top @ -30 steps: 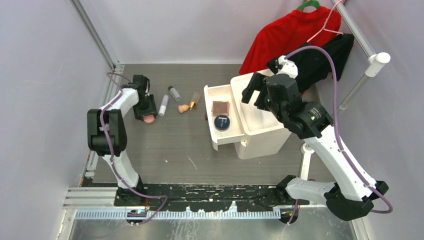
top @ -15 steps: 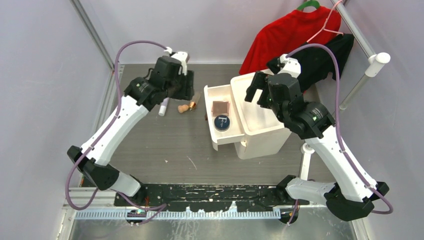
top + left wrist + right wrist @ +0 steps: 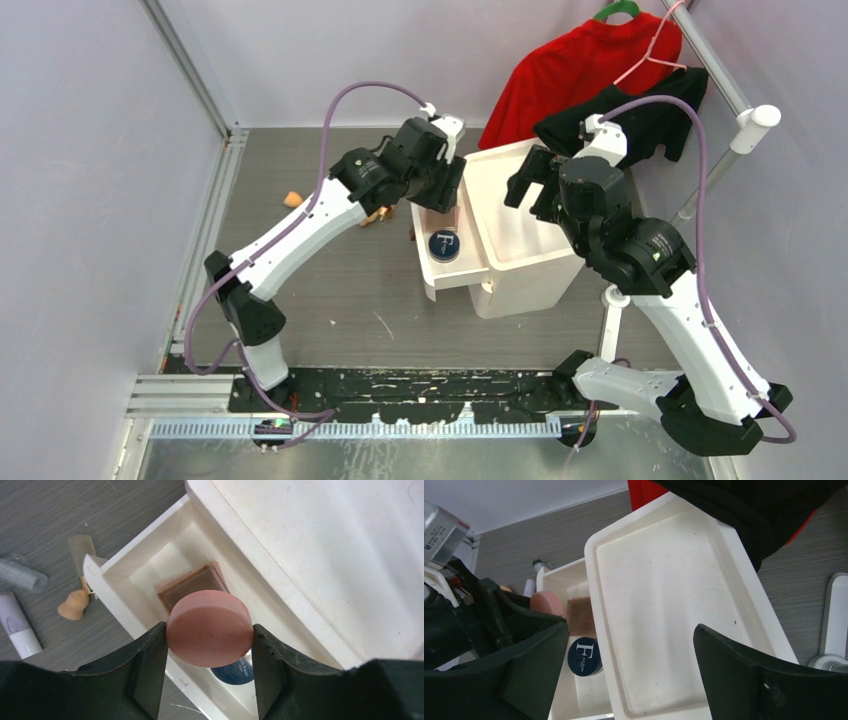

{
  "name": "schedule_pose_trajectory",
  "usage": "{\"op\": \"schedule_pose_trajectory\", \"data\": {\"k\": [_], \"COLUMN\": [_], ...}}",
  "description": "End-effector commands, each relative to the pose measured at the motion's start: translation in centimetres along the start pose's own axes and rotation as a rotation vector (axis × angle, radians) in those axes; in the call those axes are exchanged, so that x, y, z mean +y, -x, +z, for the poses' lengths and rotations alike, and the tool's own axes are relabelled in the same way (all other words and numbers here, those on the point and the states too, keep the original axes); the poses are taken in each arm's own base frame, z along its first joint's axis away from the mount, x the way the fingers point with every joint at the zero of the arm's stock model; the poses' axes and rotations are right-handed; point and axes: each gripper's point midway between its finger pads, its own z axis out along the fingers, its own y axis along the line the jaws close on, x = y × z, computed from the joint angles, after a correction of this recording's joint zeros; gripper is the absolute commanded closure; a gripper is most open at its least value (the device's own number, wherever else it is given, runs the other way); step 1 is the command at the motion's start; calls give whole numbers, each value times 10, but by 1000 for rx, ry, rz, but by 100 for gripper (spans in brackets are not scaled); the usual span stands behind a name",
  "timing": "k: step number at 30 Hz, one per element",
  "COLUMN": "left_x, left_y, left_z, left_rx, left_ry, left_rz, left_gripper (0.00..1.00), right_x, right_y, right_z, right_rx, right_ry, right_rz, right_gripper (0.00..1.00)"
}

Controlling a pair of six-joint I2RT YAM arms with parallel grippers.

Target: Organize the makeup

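My left gripper [image 3: 209,626] is shut on a round pink sponge [image 3: 209,637] and hangs over the open white drawer [image 3: 131,600]. In the drawer lie a square brown palette [image 3: 186,582] and a round navy compact [image 3: 444,245]. On the table left of the drawer are a tan-orange sponge [image 3: 74,605], a gold-brown bottle [image 3: 81,547], a white tube [image 3: 17,630] and a clear vial [image 3: 22,575]. Another orange sponge [image 3: 292,198] lies further left. My right gripper [image 3: 631,645] stands open above the white box's top [image 3: 664,595], holding nothing.
Red and black clothes [image 3: 590,70] hang on a rack [image 3: 745,125] at the back right, close behind the white box [image 3: 520,250]. The left arm [image 3: 300,225] stretches across the table's middle. Grey walls close in both sides.
The left arm has swung from the table's far left to over the drawer, carrying the pink sponge. The right gripper has shifted slightly right over the box.
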Motion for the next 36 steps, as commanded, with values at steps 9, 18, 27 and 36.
{"op": "schedule_pose_trajectory", "data": {"k": [9, 18, 27, 36], "left_x": [-11, 49, 118, 107], "left_y": [10, 3, -72, -83], "left_z": [-7, -50, -45, 9], "left_rx": [-7, -43, 17, 55], "left_ry": [-29, 167, 189, 90], "left_rz": [1, -137, -333, -349], "left_gripper": [13, 13, 14, 14], "right_x": [-3, -2, 5, 57], "right_y": [8, 2, -9, -46], "right_z": [-6, -1, 8, 26], "right_rx": [-33, -18, 23, 193], "right_ry": [-6, -8, 10, 204], "right_rz": [31, 23, 6, 27], "right_gripper": [0, 0, 0, 0]}}
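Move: The left hand already holds the pink round case over the open drawer; the square palette it is bound for lies about 12 cm below and roughly 2 cm to the right. From the hand, the navy jar sits about 6 cm back and 3 cm right, at the palette's height, and the drawer's front panel about 5 cm left, 4 cm back. The right hand has the palette some 6 cm ahead, 18 cm left and 21 cm below. Easing down barely 2 cm above the palette, the left hand opens its fingers from about half to nearly wide and lets go of the pink case. It then sweeps left some 16 cm over the front panel, turning about 20 degrees counter-clockwise, and sinks about 9 cm beside the drawer, fingers tipping further down. Late on, the empty right hand drops and drifts left about 3 cm each over the box. ##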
